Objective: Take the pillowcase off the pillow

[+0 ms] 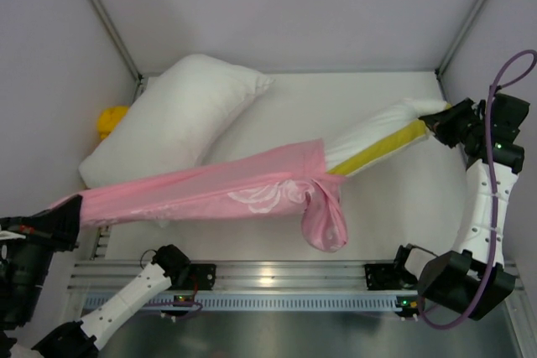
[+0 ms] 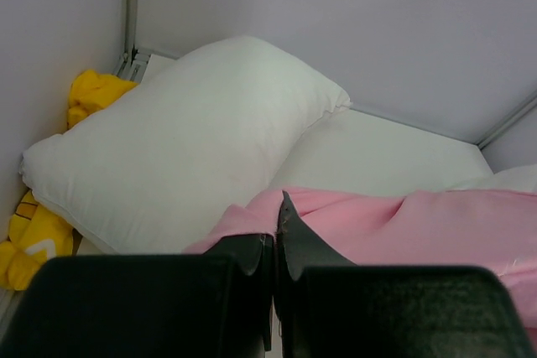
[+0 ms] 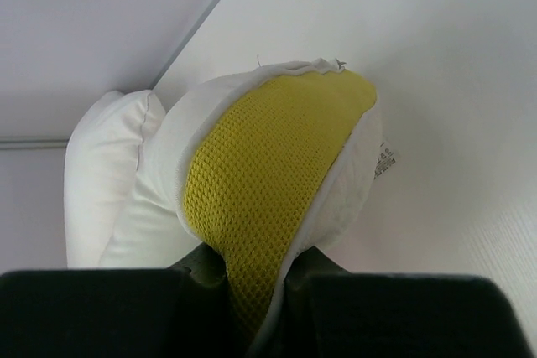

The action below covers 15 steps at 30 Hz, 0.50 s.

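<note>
The pink pillowcase point(image 1: 218, 186) is stretched in a long band across the table, with a bunched pink fold point(image 1: 325, 222) hanging near the middle. My left gripper point(image 1: 74, 207) is shut on its left end; in the left wrist view the jaws point(image 2: 277, 228) pinch the pink fabric point(image 2: 403, 224). The pillow point(image 1: 377, 136), white with a yellow band, sticks out of the case's right end. My right gripper point(image 1: 438, 121) is shut on the pillow's far corner. The right wrist view shows the yellow mesh band point(image 3: 268, 173) squeezed between the jaws point(image 3: 260, 291).
A plain white pillow point(image 1: 176, 115) lies at the back left, partly under the stretched case. A yellow cloth point(image 1: 111, 121) is tucked between it and the left wall. White enclosure walls point(image 1: 294, 6) close in the table's back and sides. A metal rail point(image 1: 277, 278) runs along the near edge.
</note>
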Tool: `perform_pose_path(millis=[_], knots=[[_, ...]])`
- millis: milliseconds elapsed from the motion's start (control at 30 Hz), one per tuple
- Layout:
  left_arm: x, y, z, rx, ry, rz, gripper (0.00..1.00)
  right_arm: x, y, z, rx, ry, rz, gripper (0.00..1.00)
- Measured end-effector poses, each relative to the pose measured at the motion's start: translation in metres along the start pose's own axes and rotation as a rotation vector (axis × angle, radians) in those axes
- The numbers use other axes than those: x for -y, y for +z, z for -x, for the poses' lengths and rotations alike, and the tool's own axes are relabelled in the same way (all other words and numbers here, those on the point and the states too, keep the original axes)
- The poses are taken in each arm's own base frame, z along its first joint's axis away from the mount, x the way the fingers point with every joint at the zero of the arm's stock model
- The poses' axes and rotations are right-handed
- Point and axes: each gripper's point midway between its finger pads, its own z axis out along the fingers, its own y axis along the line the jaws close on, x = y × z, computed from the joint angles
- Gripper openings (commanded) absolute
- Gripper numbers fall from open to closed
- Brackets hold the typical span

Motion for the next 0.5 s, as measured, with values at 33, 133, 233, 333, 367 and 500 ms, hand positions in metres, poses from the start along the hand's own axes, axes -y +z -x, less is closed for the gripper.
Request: perform_pose_path(millis=[33,133,233,333,367,500], knots=[[0.001,0.004,-0.005,-0.012,0.005,0.002,0.0,0.0,0.0,0.001,0.004,-0.003,0.003,0.0],[0.013,0.021,-0.03,-0.079,0.041,-0.009,0.0,0.001,0.004,0.004,0.034,-0.02,0.012,0.0],[0.048,0.055,-0.086,-0.234,0.101,-0.085,0.0,0.001,0.01,0.0,0.041,-0.045,0.014,0.0],[0.098,0.095,-0.151,-0.447,0.153,-0.197,0.37,-0.007,0.02,-0.014,0.02,-0.089,0.027,0.0],[0.117,0.109,-0.177,-0.533,0.168,-0.242,0.48,-0.011,0.023,-0.021,0.012,-0.112,0.038,0.0],[0.172,0.149,-0.263,-0.799,0.15,-0.348,0.7,-0.036,0.029,-0.063,-0.049,-0.226,0.101,0.0]])
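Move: The left hand, high over the table, holds the closed end of the stretched pillowcase. The pillowcase's mouth, around the held pillow, lies about 50 cm to its right, 21 cm ahead and 27 cm lower; the case's hanging flap is some 16 cm nearer the base than the mouth. The spare pillow is about 37 cm ahead and 11 cm right, 35 cm below. From the right hand, the mouth is about 20 cm left, 5 cm back, 12 cm lower. Still pinching the pillowcase end at first, the left hand sweeps fast to the right (some 26 cm), down and forward, towards the case's mouth, tipping its fingers down and swinging them clockwise, and opens wide on the way to let the cloth go. The right hand keeps its grip on the pillow's corner, drifting about 7 cm left late on. ##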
